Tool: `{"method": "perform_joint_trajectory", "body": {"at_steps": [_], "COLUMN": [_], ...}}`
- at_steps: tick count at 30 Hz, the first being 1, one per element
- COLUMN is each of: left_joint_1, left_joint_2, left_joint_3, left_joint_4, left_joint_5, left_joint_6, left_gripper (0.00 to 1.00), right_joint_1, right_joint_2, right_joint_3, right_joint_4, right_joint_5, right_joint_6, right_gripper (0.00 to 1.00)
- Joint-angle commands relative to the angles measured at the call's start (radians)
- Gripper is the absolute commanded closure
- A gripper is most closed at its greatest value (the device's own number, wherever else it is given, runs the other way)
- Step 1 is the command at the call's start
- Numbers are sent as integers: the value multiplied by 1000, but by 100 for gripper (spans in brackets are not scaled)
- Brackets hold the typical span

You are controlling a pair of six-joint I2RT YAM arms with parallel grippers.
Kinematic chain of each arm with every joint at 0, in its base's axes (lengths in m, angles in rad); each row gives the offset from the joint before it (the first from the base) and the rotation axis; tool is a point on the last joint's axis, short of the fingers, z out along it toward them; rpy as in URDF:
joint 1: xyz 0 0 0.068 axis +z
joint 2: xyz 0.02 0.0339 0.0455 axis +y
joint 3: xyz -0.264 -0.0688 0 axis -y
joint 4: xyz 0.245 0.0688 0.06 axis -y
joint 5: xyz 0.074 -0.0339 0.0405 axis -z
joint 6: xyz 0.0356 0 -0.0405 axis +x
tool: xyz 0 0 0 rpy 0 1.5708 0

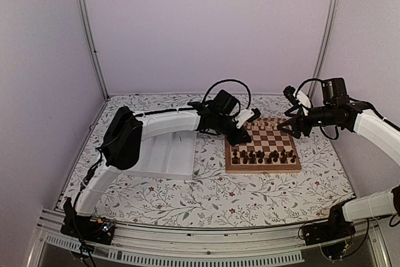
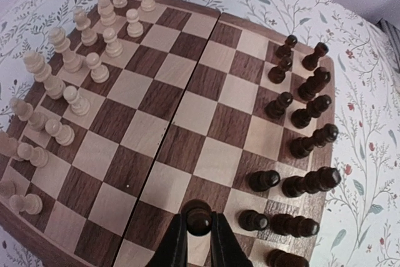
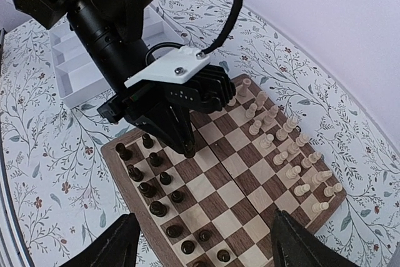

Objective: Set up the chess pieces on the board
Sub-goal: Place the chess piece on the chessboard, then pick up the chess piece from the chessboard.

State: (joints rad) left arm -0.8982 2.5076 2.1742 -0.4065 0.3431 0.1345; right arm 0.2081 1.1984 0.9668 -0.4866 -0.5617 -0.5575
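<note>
The board [image 1: 262, 168] lies right of centre on the flowered table. Dark chess pieces [image 1: 262, 156] stand in two rows along its near side, seen also in the left wrist view [image 2: 306, 114] and the right wrist view [image 3: 147, 189]. My left gripper [image 2: 199, 232] is shut on a dark pawn [image 2: 199, 216], held just over a square beside the pawn row at the board's left end [image 1: 240, 139]. My right gripper [image 3: 206, 248] hangs open and empty above the board's far right part [image 1: 292, 126].
Pale wooden pieces [image 2: 69, 67] fill the two rows on the board's far side [image 3: 287, 148]. A white compartment tray [image 1: 165, 154] lies left of the board, under the left arm. Walls close in the table's back and sides.
</note>
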Motion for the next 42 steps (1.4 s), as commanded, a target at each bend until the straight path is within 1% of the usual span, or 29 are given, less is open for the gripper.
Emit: {"method": "perform_joint_trajectory", "body": {"at_steps": [1,3,7,9,13,15,19,22,23,25,27,29,31,34,36,38,42], "left_joint_1": [23,25,27,28,30,30,30,31,34,42,51,61,71,96,112,115,113], "left_joint_2": [27,46,66,66,56,32,-87,-218,-259,-339,-423,-509,-617,-753,-806,-820,-823], "left_joint_3": [39,50,64,69,80,85,55,-14,-40,-93,-175,-288,-466,-720,-819,-846,-825], "left_joint_4": [-47,-58,-71,-71,-68,-78,-90,-68,-62,-42,-8,46,120,320,386,390,371], "left_joint_5": [-44,-44,-57,-63,-76,-108,-158,-188,-198,-210,-220,-231,-273,-329,-340,-369,-351], "left_joint_6": [-32,-40,-47,-49,-50,-43,1,33,37,32,30,47,96,133,134,147,128], "left_gripper": [86,85,78,73,59,54,50,48,47,47,46,46,45,43,41,41,41], "right_joint_1": [-3,-4,-4,-3,-3,-4,-4,-4,-2,10,41,82,127,174,198,217,247], "right_joint_2": [-7,2,19,26,53,65,102,165,187,265,339,403,478,598,651,697,761], "right_joint_3": [-5,-6,-3,3,19,34,61,103,125,178,220,259,302,376,417,451,488], "right_joint_4": [43,43,43,42,30,14,-12,-20,-29,-69,-91,-110,-132,-169,-176,-184,-182], "right_joint_5": [8,4,-6,-7,-6,-12,-7,2,-2,-20,-16,6,14,39,66,102,164], "right_joint_6": [21,21,15,12,1,-2,-46,-62,-62,-70,-85,-90,-92,-89,-82,-68,-60], "right_gripper": [25,25,25,25,25,26,29,35,38,45,48,49,51,57,58,59,59]}}
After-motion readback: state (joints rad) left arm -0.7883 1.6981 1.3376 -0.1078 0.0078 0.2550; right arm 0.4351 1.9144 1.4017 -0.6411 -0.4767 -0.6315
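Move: The left hand still holds a dark pawn just above its spot on the chessboard, a bare square about 1 cm ahead, 1 cm left and 5 cm down. The nearest standing black pawn is some 5 cm straight back; the gap in that row is 5 cm back, 8 cm right. The white tray's middle lies roughly 30 cm left, 2 cm back. From the empty right hand the held pawn is about 6 cm ahead, 12 cm left, 15 cm below. Setting the pawn's foot on the board, the left hand sinks 2 to 3 cm, opens its fingers to let go, then climbs and swings some 18 cm left towards the tray. As it clears, the right hand sinks about 13 cm and reaches left and forward to the freed pawn, tipping its fingers down and narrowing them partway without yet gripping. ##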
